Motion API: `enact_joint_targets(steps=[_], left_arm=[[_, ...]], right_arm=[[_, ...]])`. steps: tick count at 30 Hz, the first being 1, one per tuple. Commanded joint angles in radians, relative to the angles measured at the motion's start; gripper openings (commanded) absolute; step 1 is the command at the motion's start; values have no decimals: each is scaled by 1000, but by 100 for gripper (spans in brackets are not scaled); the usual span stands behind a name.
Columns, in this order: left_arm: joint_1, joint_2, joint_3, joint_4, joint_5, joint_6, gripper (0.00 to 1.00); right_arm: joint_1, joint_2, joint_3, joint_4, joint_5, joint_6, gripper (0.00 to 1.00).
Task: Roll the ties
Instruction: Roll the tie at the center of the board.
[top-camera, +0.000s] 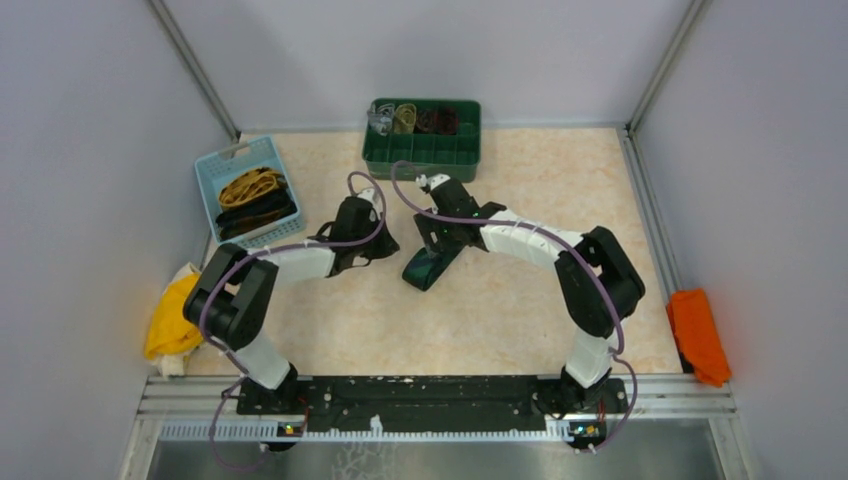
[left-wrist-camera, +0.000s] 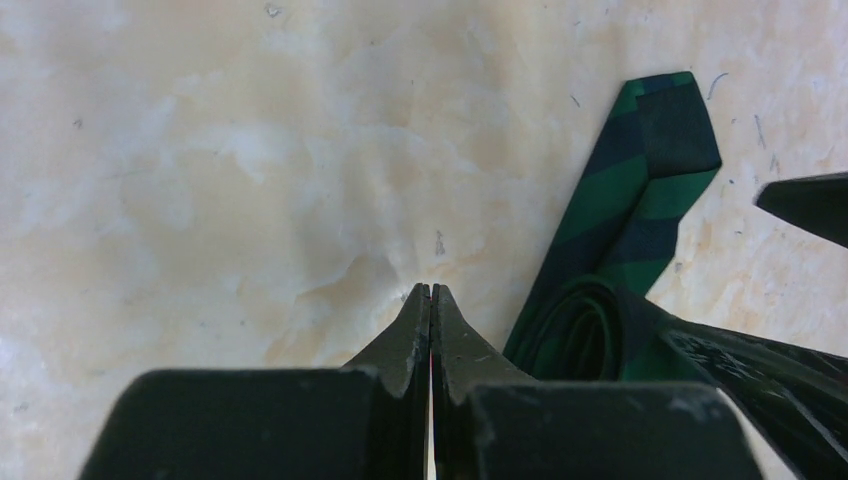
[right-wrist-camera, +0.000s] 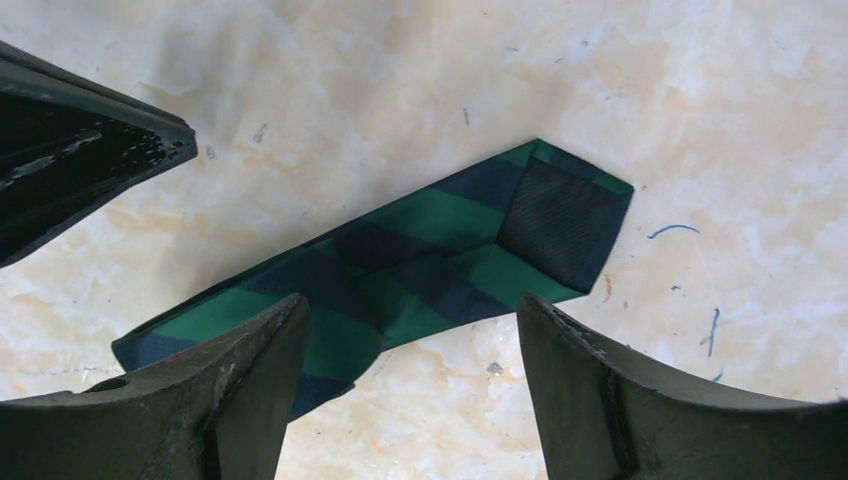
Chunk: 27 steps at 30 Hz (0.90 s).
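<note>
A dark green tie (top-camera: 430, 265) with dark stripes lies at the table's middle. In the left wrist view its near part is coiled into a roll (left-wrist-camera: 590, 335), and its flat end (left-wrist-camera: 655, 150) stretches away on the table. My left gripper (left-wrist-camera: 430, 292) is shut and empty, just left of the roll and apart from it. My right gripper (right-wrist-camera: 410, 315) hovers open over the tie's flat end (right-wrist-camera: 440, 250). Its left finger (right-wrist-camera: 250, 370) covers part of the fabric and nothing sits between the jaws. More ties (top-camera: 255, 198), mustard-yellow and black, fill a light blue basket.
The light blue basket (top-camera: 212, 170) stands at the back left. A green bin (top-camera: 425, 150) at the back centre holds rolled ties. A yellow cloth (top-camera: 172, 315) hangs off the left edge and an orange cloth (top-camera: 697, 335) lies at the right edge.
</note>
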Motion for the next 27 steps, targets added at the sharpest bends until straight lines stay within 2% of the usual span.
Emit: enact_joint_targets(steps=[1, 6, 7, 10, 11, 18, 27], left_arm=[[-2, 95, 64, 38, 24, 44, 0], [-2, 191, 150, 45, 51, 86, 0], [-2, 203, 157, 58, 64, 88, 0], [-6, 240, 164, 98, 127, 91, 0], [-9, 250, 163, 113, 150, 89, 0], [-84, 297, 180, 131, 205, 122, 0], [-149, 294, 146, 121, 223, 113, 0]], right_arm=[[-9, -118, -47, 57, 75, 13, 74], [-9, -264, -184, 80, 53, 59, 66], [-9, -274, -205, 71, 40, 68, 61], [-8, -272, -269, 69, -32, 101, 37], [-8, -269, -297, 91, -63, 114, 34], [-7, -185, -399, 249, -234, 204, 23], [-8, -141, -413, 328, -263, 219, 17]])
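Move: The rolled part of the tie lies about 6 cm to the left hand's right, 3 cm back and 2 cm below it; from the right hand it is some 5 cm back, 3 cm left and 5 cm down. The tie's flat tail end lies about 3 cm ahead, 4 cm right and 6 cm below the right hand. The green box is roughly 22 cm ahead of the left hand and 4 cm to its right, near its height. Back towards the base goes the right hand, about 8 cm, first lifting over the tie, then dropping to the near side of the roll while its wide-open fingers close almost shut; it ends with a small slide right. The left, fingers still shut, dips and reaches forward, then sweeps about 10 cm right and slightly back, turning 20 degrees clockwise, to the flat strip beyond the roll. ##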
